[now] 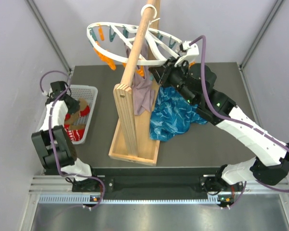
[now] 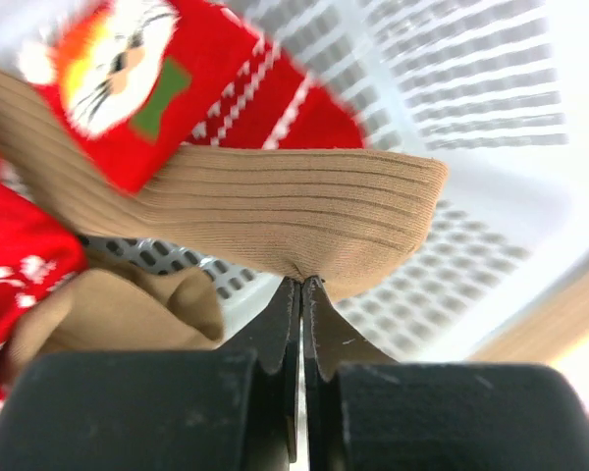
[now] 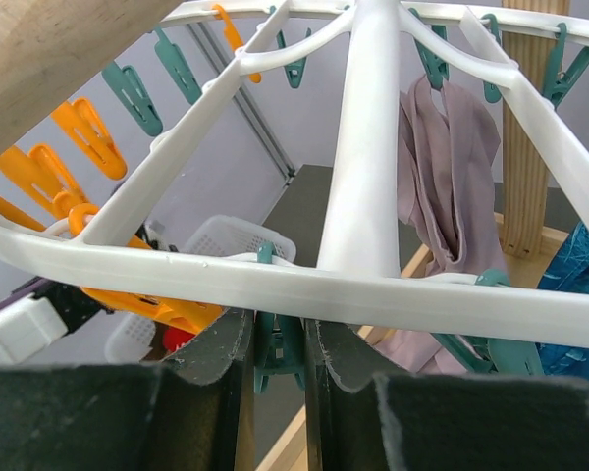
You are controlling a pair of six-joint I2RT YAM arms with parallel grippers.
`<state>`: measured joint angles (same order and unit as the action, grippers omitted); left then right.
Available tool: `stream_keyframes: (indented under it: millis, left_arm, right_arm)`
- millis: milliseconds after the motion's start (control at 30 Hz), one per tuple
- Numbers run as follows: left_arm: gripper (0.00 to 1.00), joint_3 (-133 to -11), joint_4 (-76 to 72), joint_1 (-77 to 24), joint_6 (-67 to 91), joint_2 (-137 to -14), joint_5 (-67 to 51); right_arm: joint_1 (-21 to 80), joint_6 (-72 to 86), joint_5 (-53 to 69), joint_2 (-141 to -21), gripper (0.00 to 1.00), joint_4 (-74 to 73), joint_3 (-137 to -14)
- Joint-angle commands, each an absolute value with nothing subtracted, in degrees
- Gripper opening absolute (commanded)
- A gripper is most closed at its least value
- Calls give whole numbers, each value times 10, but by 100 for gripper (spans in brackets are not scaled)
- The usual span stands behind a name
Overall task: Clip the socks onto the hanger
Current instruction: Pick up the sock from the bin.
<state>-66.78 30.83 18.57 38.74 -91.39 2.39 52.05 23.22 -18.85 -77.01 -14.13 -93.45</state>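
Observation:
My left gripper (image 2: 301,283) is shut on the edge of a tan-brown sock (image 2: 294,211), held over the white mesh basket (image 2: 491,88); it also shows in the top view (image 1: 73,107). Red socks with white pattern (image 2: 147,78) lie in the basket beside it. The white oval hanger (image 1: 130,43) with orange and teal pegs hangs from the pole. My right gripper (image 3: 278,339) is under its near rim (image 3: 294,289), shut on a teal peg (image 3: 278,348). A mauve cloth (image 3: 452,186) hangs clipped to the hanger (image 1: 143,96).
A wooden pole stand (image 1: 130,110) stands mid-table with its tray base (image 1: 135,149). A blue patterned cloth (image 1: 176,115) lies beside the stand under my right arm. The basket (image 1: 89,94) sits at the table's left edge.

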Motion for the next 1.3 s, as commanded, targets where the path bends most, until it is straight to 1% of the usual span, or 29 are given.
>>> stream_keyframes:
  millis: [0,167,300,333,367,533,600,867,933,1033,1100,1200,1233,1267]
  left_arm:
    - [0,-693,270,186,369,-853,33]
    - [0,-705,259,186,353,-841,4]
    - [0,-712,255,187,350,-822,-51]
    - [0,-709,249,186,347,-814,-62]
    - [0,-702,230,186,343,-806,-98]
    - [0,-682,177,186,321,-756,-148]
    - [0,-689,169,187,313,-749,-149]
    - [0,-802,190,187,264,-790,-170]
    - [0,-861,230,187,246,-823,-171]
    - [0,-896,262,186,215,-853,-166]
    - [0,-883,262,185,202,-860,-172]
    - [0,-811,248,184,196,-858,-190]
    - [2,-793,246,183,199,-856,-190]
    - [7,-777,244,180,204,-855,-194]
  right_arm:
    - [509,232,-197,-790,0,-182,-940]
    - [508,230,-201,-791,0,-185,-943]
    - [509,229,-202,-792,0,-185,-943]
    - [509,230,-201,-794,0,-186,-943]
    - [509,229,-200,-793,0,-188,-942]
    - [509,229,-201,-789,0,-187,-939]
    - [508,227,-202,-787,0,-185,-936]
    - [509,227,-199,-785,0,-185,-937]
    - [508,226,-199,-785,0,-185,-936]
    - [508,225,-198,-783,0,-185,-935]
    - [508,225,-200,-779,0,-183,-930]
    - [508,225,-199,-779,0,-181,-927]
    - [508,226,-198,-778,0,-180,-926]
    - [508,226,-197,-780,0,-179,-926]
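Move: The left hand already pinches the brown sock low in the bin. The hanger's middle lies roughly 38 cm above it, 36 cm to the right and 4 cm ahead. The cat-face sock lies about 8 cm below the hand, 2 cm ahead and 2 cm left; the other red sock is 9 cm back, 1 cm left, equally low. From the right hand, the hanger's middle is about 12 cm ahead, 6 cm left and 2 cm higher. The left hand, still pinching the brown sock, lifts about 20 cm, slightly forward, tipping up some 30 degrees. ##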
